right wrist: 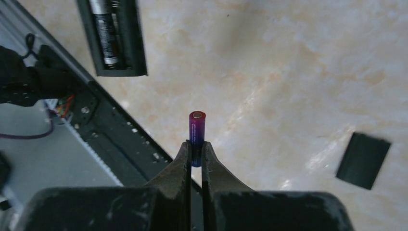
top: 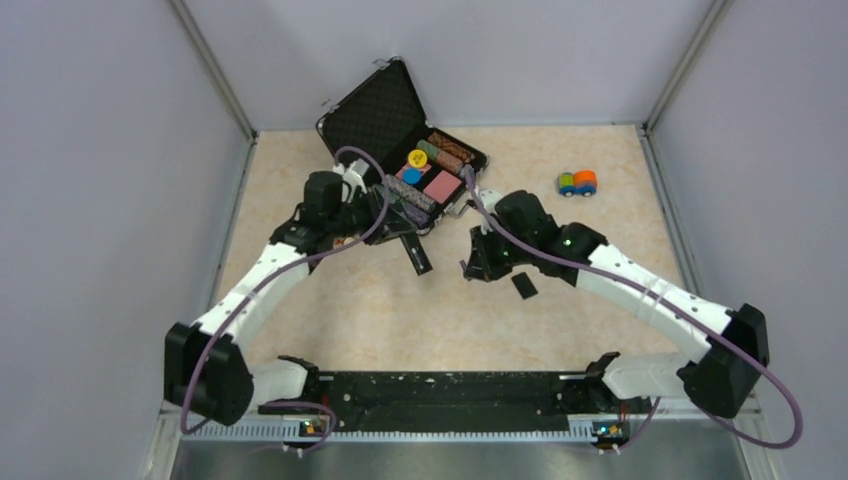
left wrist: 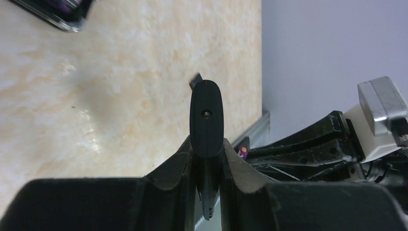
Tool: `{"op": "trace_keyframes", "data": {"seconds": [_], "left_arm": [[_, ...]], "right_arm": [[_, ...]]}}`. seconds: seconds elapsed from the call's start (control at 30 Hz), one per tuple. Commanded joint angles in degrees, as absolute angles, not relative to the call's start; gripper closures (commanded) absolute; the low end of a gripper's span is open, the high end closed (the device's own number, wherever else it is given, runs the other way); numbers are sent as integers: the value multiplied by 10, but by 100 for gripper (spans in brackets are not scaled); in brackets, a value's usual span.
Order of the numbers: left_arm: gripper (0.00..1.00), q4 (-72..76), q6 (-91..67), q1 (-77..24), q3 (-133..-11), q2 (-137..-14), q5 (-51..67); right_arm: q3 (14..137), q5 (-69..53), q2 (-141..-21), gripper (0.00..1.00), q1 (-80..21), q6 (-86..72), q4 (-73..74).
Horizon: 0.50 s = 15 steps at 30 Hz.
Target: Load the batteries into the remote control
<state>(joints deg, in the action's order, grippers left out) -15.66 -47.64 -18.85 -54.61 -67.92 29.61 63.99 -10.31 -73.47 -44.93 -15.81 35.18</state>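
My left gripper (top: 398,230) is shut on one end of the remote control (top: 418,254), a slim black bar held above the table. In the left wrist view the remote control (left wrist: 207,118) shows end-on between the fingers of the left gripper (left wrist: 207,153). From the right wrist, the remote control (right wrist: 113,38) lies with its back open, and a dark battery (right wrist: 104,30) with a pale end sits in the compartment. My right gripper (right wrist: 195,148) is shut on the purple battery (right wrist: 197,127), which is held above the table just right of the remote. The right gripper (top: 476,262) hovers close beside it.
The flat black cover piece (top: 523,286) lies on the table under the right arm, also the cover (right wrist: 363,160) at right. An open black case of poker chips (top: 405,140) stands behind the left gripper. A small toy car (top: 577,183) sits at back right.
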Motion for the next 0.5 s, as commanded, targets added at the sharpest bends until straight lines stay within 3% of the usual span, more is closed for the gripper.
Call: {"op": "trace_keyframes", "data": {"seconds": [0.0,0.13,0.47], "left_arm": [[100,20,-536,-189,-522,-761,502],[100,159,-590,-204,-501,-816,565],[100,258,-568,-264,-491,-866,592]], "right_arm": [[599,-193,-653,100,-456,-337,304],[578,-228,-639,100,-458,-414,291],[577,-228,-671,100,-458,-506,304]]}}
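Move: The remote's open battery bay, with one battery already in it, lies about 10 cm left of the right hand, level fore and aft and some 3 cm higher. The purple battery in the right fingers is roughly 7 cm back, 13 cm right and 4 cm below the left hand, which holds the remote. The chip case stands about 12 cm ahead and 5 cm right of the left hand, 18 cm lower. The battery cover lies some 15 cm right of the right hand, 4 cm back and 17 cm below. The remote, still gripped in the left hand, is carried about 8 cm right and a little back towards the purple battery, sinking at first and then lifting slightly, while the wrist turns some 30 degrees, mostly clockwise. The right hand keeps its pinch on the battery, draws back quickly, then rises slightly and edges left towards the bay, its fingers swinging round to point more leftward. ##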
